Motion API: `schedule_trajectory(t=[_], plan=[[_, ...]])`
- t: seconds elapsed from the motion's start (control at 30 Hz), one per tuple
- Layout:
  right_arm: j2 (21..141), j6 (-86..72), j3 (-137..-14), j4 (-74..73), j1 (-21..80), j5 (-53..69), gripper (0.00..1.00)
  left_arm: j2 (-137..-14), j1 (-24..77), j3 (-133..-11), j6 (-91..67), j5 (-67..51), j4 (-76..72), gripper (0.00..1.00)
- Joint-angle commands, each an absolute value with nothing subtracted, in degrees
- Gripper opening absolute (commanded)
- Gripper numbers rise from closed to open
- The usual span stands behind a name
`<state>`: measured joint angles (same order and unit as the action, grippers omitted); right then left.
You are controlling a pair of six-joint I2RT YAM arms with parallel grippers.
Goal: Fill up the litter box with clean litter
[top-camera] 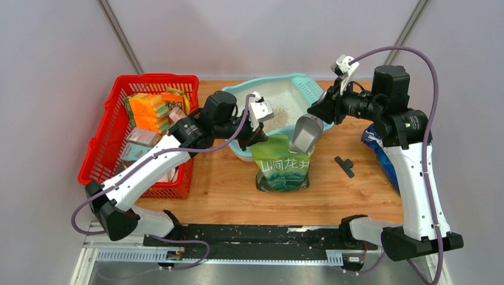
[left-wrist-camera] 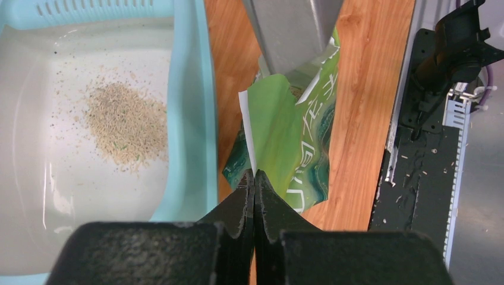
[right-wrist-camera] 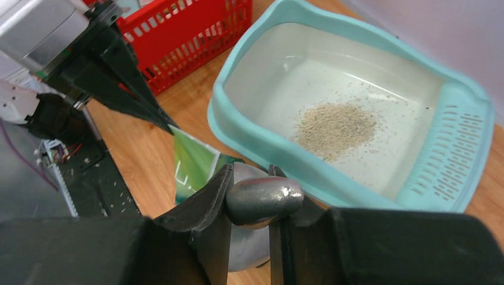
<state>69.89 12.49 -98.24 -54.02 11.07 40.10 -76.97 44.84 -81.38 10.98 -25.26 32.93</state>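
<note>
The light-teal litter box stands at the back middle of the table, its rim and perforated end in the wrist views. A small pile of clean litter lies on its whitish floor. In front of it stands a green printed bag. My left gripper is shut on the bag's top edge. My right gripper is shut on the handle of a grey metal scoop, whose bowl points down at the bag's mouth.
A red mesh basket with sponges and small boxes stands at the left, partly under the left arm. A small black clip lies right of the bag. A blue packet lies under the right arm. A black rail runs along the near edge.
</note>
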Motion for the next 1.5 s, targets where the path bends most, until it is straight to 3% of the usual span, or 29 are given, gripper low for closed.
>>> schedule_trajectory(t=[0.0,0.37,0.47,0.6,0.87,1.07,1.33,1.47], plan=[[69.0,17.3,-97.4,-54.5,11.1,46.9,0.00,-73.8,44.3,-81.9,8.4,-26.9,27.1,0.00],[70.2,28.3,-94.7,-61.4,12.8,46.5,0.00,-73.1,44.3,-82.5,8.4,-26.1,27.7,0.00],[68.8,21.6,-91.1,-56.9,16.8,38.9,0.00,-73.2,44.3,-82.9,7.7,-26.4,27.3,0.00],[64.7,5.7,-84.9,-46.8,21.9,16.8,0.00,-73.4,44.3,-83.5,3.0,-26.7,25.2,0.00],[65.6,-9.6,-84.7,-50.9,27.7,-10.0,0.00,-74.2,44.4,-84.9,-4.4,-26.7,21.3,0.00],[67.9,-15.6,-81.7,-49.4,32.2,-9.5,0.00,-74.3,44.4,-84.0,-8.2,-26.6,19.8,0.00],[65.6,-9.9,-70.3,-43.7,46.0,-28.4,0.00,-72.8,44.5,-82.3,-11.4,-26.8,18.4,0.00],[64.7,-7.9,-64.9,-39.4,47.5,-35.0,0.00,-72.1,44.4,-81.7,-12.2,-26.3,18.5,0.00]])
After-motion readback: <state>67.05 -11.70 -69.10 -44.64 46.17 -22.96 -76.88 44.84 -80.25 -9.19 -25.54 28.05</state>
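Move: The right hand holds the scoop; the bag's middle is about 28 cm below that hand, 5 cm to its left and 2 cm back. The litter box lies some 28 cm ahead, 5 cm left; the black clip some 5 cm ahead, 16 cm right, both nearly 40 cm down. For the left hand, already pinching the bag's rim, the bag's middle is about 17 cm below, 6 cm right and 1 cm ahead. Right hand sinks about 17 cm, turning some 30 degrees clockwise, scoop into the bag; left keeps pinching the rim. ##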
